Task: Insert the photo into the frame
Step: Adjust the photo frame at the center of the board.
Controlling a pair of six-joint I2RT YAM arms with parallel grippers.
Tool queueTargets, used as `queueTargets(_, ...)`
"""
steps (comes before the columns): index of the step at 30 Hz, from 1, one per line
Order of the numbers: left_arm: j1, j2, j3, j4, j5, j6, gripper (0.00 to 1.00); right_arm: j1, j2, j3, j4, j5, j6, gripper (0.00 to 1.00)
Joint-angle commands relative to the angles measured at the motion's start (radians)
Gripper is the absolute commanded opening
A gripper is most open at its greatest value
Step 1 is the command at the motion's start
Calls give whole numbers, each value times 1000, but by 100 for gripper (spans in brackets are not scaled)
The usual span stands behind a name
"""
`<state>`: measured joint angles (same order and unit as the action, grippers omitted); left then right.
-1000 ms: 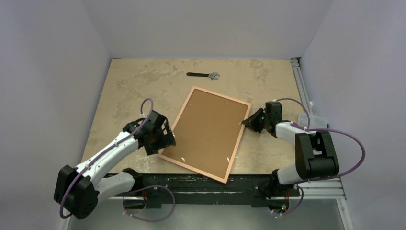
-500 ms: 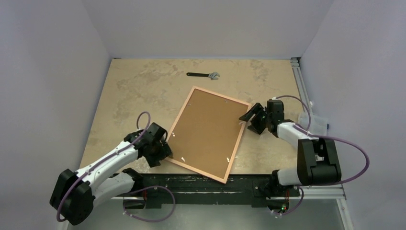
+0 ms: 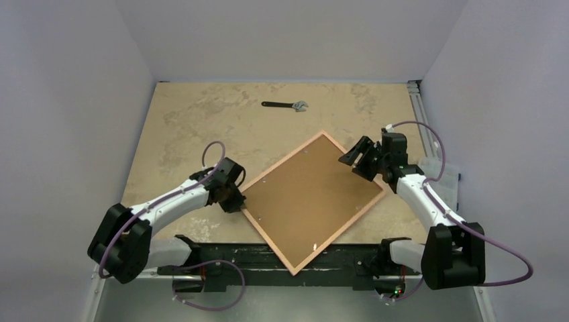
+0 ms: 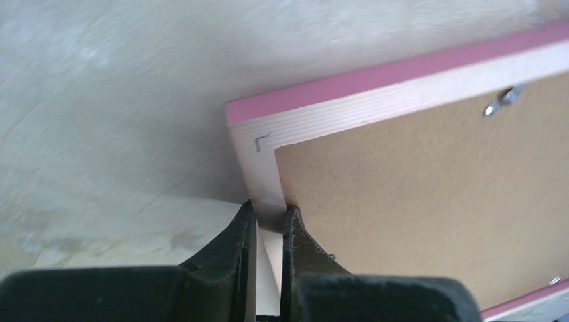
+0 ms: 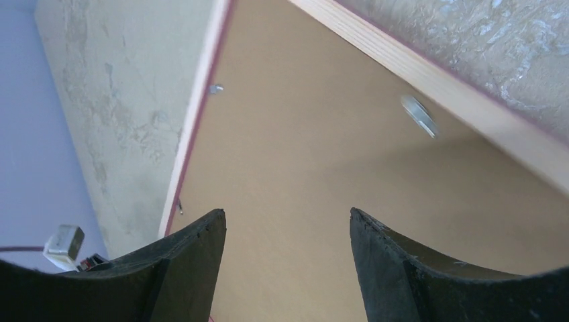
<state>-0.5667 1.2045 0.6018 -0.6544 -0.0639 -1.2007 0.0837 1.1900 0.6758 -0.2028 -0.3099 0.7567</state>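
The frame (image 3: 285,168) lies back up on the table, turned like a diamond, with the brown backing board (image 3: 312,201) filling it. The photo is hidden. My left gripper (image 3: 236,201) is shut on the frame's light wood rail close to its left corner. In the left wrist view the fingers (image 4: 270,218) pinch that rail (image 4: 376,100), whose outer edge is pink. My right gripper (image 3: 355,161) hovers open over the frame's upper right part. The right wrist view shows its gripper (image 5: 287,218) spread above the board (image 5: 302,134), touching nothing.
A black and silver wrench (image 3: 285,104) lies at the back of the table. A metal rail (image 3: 419,114) runs along the right side. The frame's near corner (image 3: 295,268) reaches over the table's front edge, above the arm bases.
The frame has swung clockwise into a diamond. My left gripper closed on its rail near the left corner. My right gripper opened, left the frame's edge, and now hangs over the board.
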Motion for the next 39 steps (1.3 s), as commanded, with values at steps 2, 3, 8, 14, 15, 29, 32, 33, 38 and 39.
queueTargets(2,-9,175,96,57,-66,337,0,-1,-30,65,-103,-10,-91,66)
queueTargets(3,-3,215,120,62,-70,365,0,-2,-30,71,-114,0,-99,66)
queueTargets(8,45,412,287,48,-58,445,0,-2,-30,106,-167,78,-139,67)
queueTargets(14,62,391,410,-18,-51,482,42,-1,-4,158,-246,216,-186,76)
queueTargets(15,63,360,413,-23,-44,483,52,-2,1,160,-250,240,-186,78)
queueTargets(29,94,-42,83,126,229,316,97,-140,200,168,-290,403,-155,93)
queueTargets(32,112,-54,41,178,274,284,98,-204,230,143,-275,373,-165,93)
queueTargets(33,119,-50,32,196,291,279,97,-215,242,138,-270,363,-170,93)
queueTargets(38,126,-2,16,262,350,251,98,-225,285,141,-268,282,-203,93)
queueTargets(39,125,6,13,277,358,244,98,-225,291,140,-267,253,-208,92)
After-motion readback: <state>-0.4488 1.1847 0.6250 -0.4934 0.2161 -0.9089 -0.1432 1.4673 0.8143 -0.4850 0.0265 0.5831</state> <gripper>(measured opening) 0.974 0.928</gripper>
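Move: From the left fingers, which already hold the frame close to its left corner, the board's centre is roughly 18 cm ahead and 14 cm right; the frame's middle lies 2 cm ahead, 23 cm right, and the wrench 40 cm ahead, 16 cm right. Below the empty right hand by about 10 cm, the frame's right side has its middle 4 cm ahead and 4 cm right; its right corner is 8 cm back, 14 cm right, and the parts box 7 cm back, 31 cm right. Pushing its pinched corner some 8 cm forward and a little right, the left hand swings clockwise about 20 degrees, then opens, lifts clear, and comes back and down with open fingers above the frame's left side. Meanwhile the right hand rolls its left side down, opens wider and travels about 13 cm right while sinking 8 cm, to the frame's right side. ##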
